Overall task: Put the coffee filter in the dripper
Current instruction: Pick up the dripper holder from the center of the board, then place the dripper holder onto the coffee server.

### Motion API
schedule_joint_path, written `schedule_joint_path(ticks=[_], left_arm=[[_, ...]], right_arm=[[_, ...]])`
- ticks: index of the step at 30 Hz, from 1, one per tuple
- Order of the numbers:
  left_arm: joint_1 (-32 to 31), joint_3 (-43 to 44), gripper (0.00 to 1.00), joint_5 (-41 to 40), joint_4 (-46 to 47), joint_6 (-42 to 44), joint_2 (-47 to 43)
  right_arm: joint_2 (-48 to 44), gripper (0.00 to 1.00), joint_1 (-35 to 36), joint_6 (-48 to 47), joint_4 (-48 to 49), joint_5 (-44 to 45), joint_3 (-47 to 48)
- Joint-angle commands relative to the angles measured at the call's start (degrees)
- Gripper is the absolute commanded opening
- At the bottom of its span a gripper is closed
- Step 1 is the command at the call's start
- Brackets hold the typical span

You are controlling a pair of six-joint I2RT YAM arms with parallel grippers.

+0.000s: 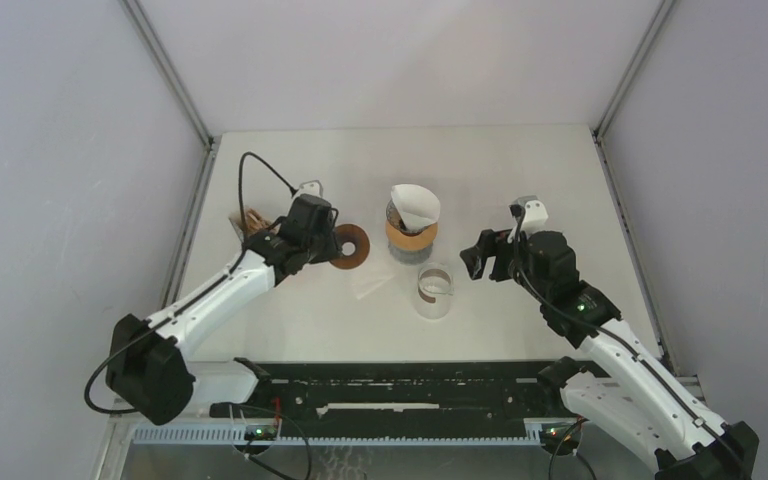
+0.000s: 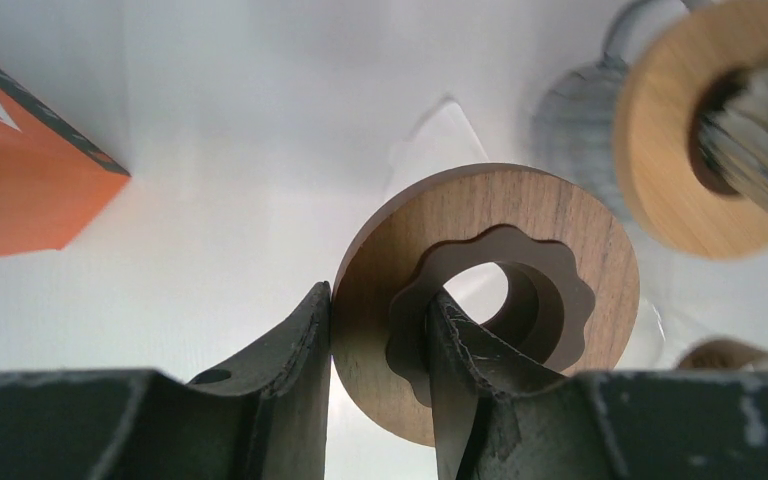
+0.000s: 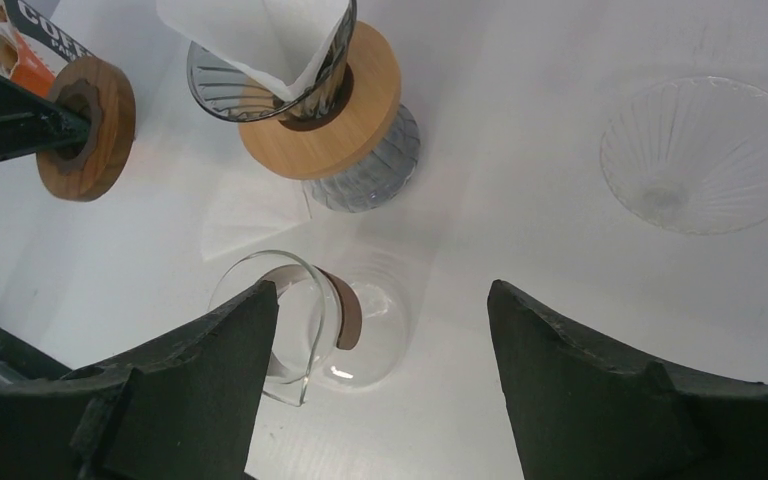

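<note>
A white coffee filter (image 1: 415,203) (image 3: 260,40) stands open in the smoky glass dripper (image 1: 396,212) (image 3: 210,85). The dripper rests in a light wooden collar (image 3: 360,110) on a grey ribbed vessel (image 3: 380,170). Left of it, my left gripper (image 1: 328,240) (image 2: 380,300) is shut on a dark wooden ring (image 1: 352,246) (image 2: 560,230), one finger outside the rim and one in its centre hole. My right gripper (image 1: 482,258) (image 3: 382,290) is wide open and holds nothing, to the right of the dripper.
A second paper filter (image 1: 370,285) (image 3: 250,215) lies flat on the table. A clear glass with a brown band (image 1: 435,290) (image 3: 300,320) stands in front of the dripper. A clear ribbed glass cone (image 3: 700,150) sits to the right. An orange filter box (image 1: 250,220) (image 2: 20,190) is at the left.
</note>
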Motion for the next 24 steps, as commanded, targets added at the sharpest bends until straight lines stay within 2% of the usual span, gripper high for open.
schedule_joint_path(ticks=[1,7,15,24], left_arm=[[-4.8,4.5,0.17,0.8,-4.3,1.1,-4.5],[-12.5,9.2,0.17,0.6,-5.9,0.7,-4.4],[-18.9,18.1,0.17,0.5,-6.7,2.0,1.5],[-23.5,29.3,0.17,1.7,-10.4,5.3,12.4]], right_arm=[[-0.5,0.84,-0.2,0.5,-0.2,-1.9,1.6],[-0.3,0.84,-0.1,0.8,-0.7,-2.4,1.6],[-1.3,0.84,0.0,1.1,-1.7,-1.5,1.6],[-4.8,0.84,0.1,2.4,-4.7,7.8,1.6]])
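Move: The left hand already holds the dripper holder; the glass cup lies about 24 cm to its right, 8 cm back and 8 cm lower. The carafe with dripper stands some 19 cm right and 5 cm ahead of the hand, and the loose filter lies about 10 cm right, level with the hand, 13 cm below. From the idle right hand, the cup is about 9 cm left, 2 cm back and 14 cm below. Keeping its pinch, the left hand carries the holder 15 cm right towards the cup, rising, turning 25 degrees clockwise. ##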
